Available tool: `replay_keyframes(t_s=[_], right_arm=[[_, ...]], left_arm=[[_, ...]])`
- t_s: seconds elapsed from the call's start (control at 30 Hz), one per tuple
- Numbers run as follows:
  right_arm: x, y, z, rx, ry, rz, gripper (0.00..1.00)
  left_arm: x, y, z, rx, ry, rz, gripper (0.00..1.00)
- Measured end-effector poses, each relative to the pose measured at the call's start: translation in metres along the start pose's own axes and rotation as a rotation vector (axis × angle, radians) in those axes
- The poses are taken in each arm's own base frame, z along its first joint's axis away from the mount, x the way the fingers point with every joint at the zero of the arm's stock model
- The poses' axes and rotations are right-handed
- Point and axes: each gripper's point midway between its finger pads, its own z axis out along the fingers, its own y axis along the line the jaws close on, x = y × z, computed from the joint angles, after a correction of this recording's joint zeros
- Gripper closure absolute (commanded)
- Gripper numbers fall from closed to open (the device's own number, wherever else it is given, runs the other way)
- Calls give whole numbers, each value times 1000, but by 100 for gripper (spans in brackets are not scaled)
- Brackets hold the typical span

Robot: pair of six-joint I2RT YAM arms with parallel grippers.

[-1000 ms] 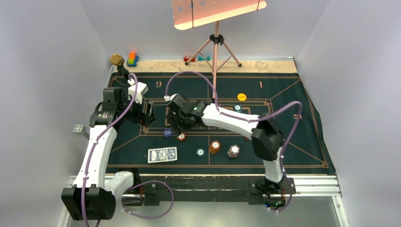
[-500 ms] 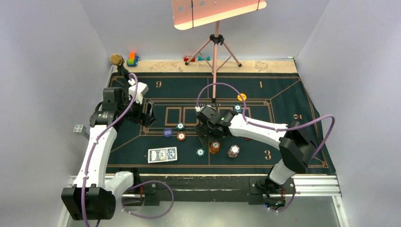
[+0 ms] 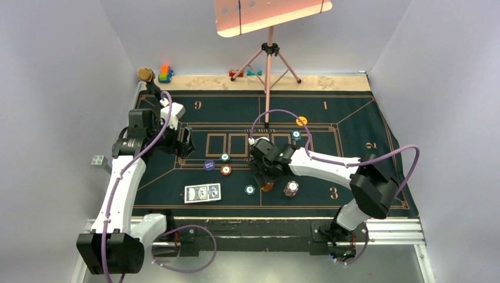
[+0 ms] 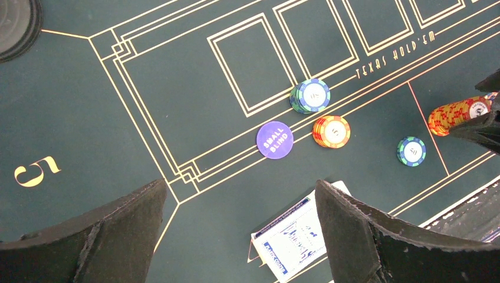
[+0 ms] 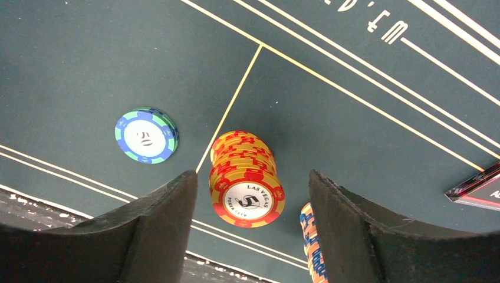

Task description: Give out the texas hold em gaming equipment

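My right gripper is open and straddles a tall orange chip stack, with a gap on each side. A pinkish stack stands just to its right, and a teal chip lies to its left. My left gripper hangs open and empty above the mat's left part. Below it are the blue-backed cards, the dark blue small-blind disc, a teal stack and a short orange stack. The yellow disc lies farther back.
A red-black marker lies right of the right gripper. Another teal chip sits near the yellow disc. A pink tripod stands at the mat's back edge. Toy blocks and a gold-topped stand occupy the back left corner.
My right arm swung from the chips beside the small-blind disc rightwards and nearer, down over the tall orange stack. The left arm has not moved.
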Motion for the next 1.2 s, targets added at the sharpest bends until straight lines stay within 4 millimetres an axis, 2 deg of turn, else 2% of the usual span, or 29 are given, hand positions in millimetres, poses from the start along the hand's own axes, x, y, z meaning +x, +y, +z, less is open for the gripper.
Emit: replay_keyframes(t_s=[0.23,0.7,1.2], right_arm=[[0,1,3,-4,-6,12,44],[2,2,6,-9,-6,19,45],[3,4,7,-22,1,21,76]], left_arm=[[0,0,0,0,1,-1,0],[0,0,0,0,1,-1,0],[0,0,0,-1,1,0,0]])
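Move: Directly below the right hand, its fingers already straddling it, stands the tall orange chip stack, its middle roughly 2 cm under the hand point. The small green chip stack lies about 6 cm to the left and 1 cm back, some 4 cm down; the tall blue-white chip stack stands about 8 cm to the right and 1 cm back. From the left hand the orange stack is some 27 cm right, 7 cm back and 15 cm lower. Closing on the orange chip stack in two steps, with a short pause half-shut, the right hand sinks only about 1 cm around it and hardly turns. The finger pads come against the stack's two sides and pinch it, the grip effort rising once the fingers stop at the chips' width. ##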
